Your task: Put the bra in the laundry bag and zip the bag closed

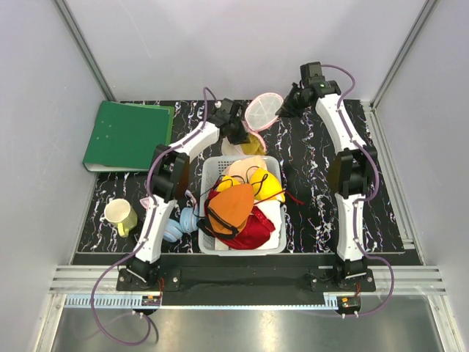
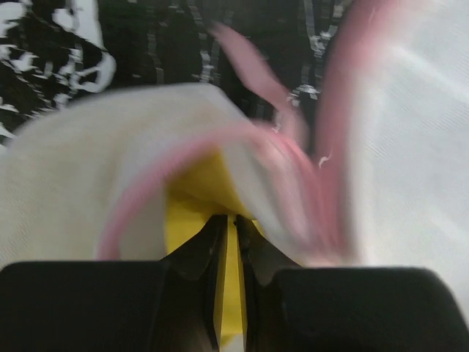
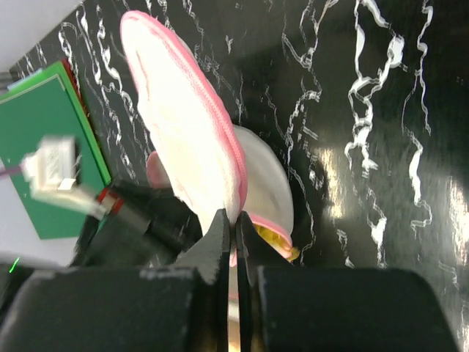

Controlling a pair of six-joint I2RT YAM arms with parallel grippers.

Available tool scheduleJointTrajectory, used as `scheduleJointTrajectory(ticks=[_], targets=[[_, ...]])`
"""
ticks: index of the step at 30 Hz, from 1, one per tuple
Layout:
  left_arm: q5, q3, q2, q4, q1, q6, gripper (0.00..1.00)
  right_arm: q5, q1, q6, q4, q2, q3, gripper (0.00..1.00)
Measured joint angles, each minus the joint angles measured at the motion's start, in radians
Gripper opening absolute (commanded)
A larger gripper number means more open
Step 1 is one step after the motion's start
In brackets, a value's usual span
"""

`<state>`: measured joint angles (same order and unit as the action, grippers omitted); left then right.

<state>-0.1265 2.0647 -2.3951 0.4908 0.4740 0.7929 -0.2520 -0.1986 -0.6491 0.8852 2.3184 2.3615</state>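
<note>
The laundry bag (image 1: 262,111) is a white mesh pouch with a pink zipper rim, standing at the back of the table with its flap lifted. My right gripper (image 3: 234,217) is shut on the pink rim of that flap (image 3: 183,125). The yellow bra (image 1: 255,144) lies partly inside the bag's mouth, and a bit of it peeks out under the rim (image 3: 276,239). My left gripper (image 2: 231,221) reaches into the opening, its jaws pinched on the bra's yellow fabric (image 2: 192,199). White mesh and pink rim (image 2: 139,202) fold over the left gripper's fingertips. Most of the bra is hidden.
A grey-white basket (image 1: 276,233) holding orange, red and yellow-and-black bras sits just in front of the bag, between the arms. A green binder (image 1: 126,135) lies at the back left. A yellow mug (image 1: 121,217) and a blue item (image 1: 180,223) stand near the left arm.
</note>
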Motion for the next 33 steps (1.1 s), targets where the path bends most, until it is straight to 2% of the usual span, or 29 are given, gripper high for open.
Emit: scheduleJointTrajectory(ticks=[6, 10, 13, 14, 17, 22, 23, 28, 33], targets=[[-0.012, 0.017, -0.043, 0.027, -0.05, 0.003, 0.16, 0.011, -0.016, 0.01, 0.09, -0.078, 0.022, 0.0], [-0.012, 0.018, -0.04, 0.034, -0.076, -0.032, 0.23, 0.044, -0.02, 0.048, 0.108, -0.101, 0.058, 0.0], [-0.012, 0.014, -0.02, 0.048, -0.098, -0.085, 0.36, 0.081, -0.028, 0.093, 0.107, -0.098, 0.089, 0.0], [-0.013, 0.013, -0.008, 0.058, -0.105, -0.104, 0.46, 0.097, -0.034, 0.11, 0.106, -0.093, 0.103, 0.0], [-0.029, 0.013, 0.05, 0.08, -0.131, -0.163, 0.63, 0.14, -0.065, 0.149, 0.089, -0.064, 0.154, 0.0], [-0.096, 0.014, 0.185, 0.079, -0.174, -0.252, 0.71, 0.2, -0.127, 0.159, 0.062, -0.011, 0.194, 0.0], [-0.115, 0.013, 0.211, 0.074, -0.178, -0.264, 0.78, 0.215, -0.137, 0.158, 0.063, -0.005, 0.194, 0.0], [-0.155, -0.051, 0.341, -0.045, -0.145, -0.335, 0.8, 0.272, -0.175, 0.106, 0.063, 0.001, 0.193, 0.0], [-0.119, -0.192, 0.421, -0.211, -0.02, -0.479, 0.83, 0.347, -0.186, 0.029, 0.098, 0.001, 0.193, 0.0]])
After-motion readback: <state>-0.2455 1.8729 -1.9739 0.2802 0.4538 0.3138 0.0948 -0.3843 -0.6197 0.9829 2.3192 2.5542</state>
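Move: The yellow bra lies right under the left fingertips in the laundry bag's pouch, its middle about 2 cm to their right and 3 cm below. The bag's mesh lid is some 7 cm ahead of that hand, 5 cm right and 6 cm higher; the laundry basket's middle is 19 cm back. From the right hand, holding the lid's rim, the pouch lies about 6 cm back, 10 cm left and 13 cm below, and the lid's middle 5 cm left and 2 cm ahead. Leftward and slightly down and forward first, the left fingers push the bra along into the pouch, then open wide and climb out about 20 cm above where they began, tilting up some 30 degrees and swinging back right near the end. The right hand keeps the lid's rim pinched, lifting it up and a little back, then carrying it left about 5 cm over the pouch with a slight roll. ##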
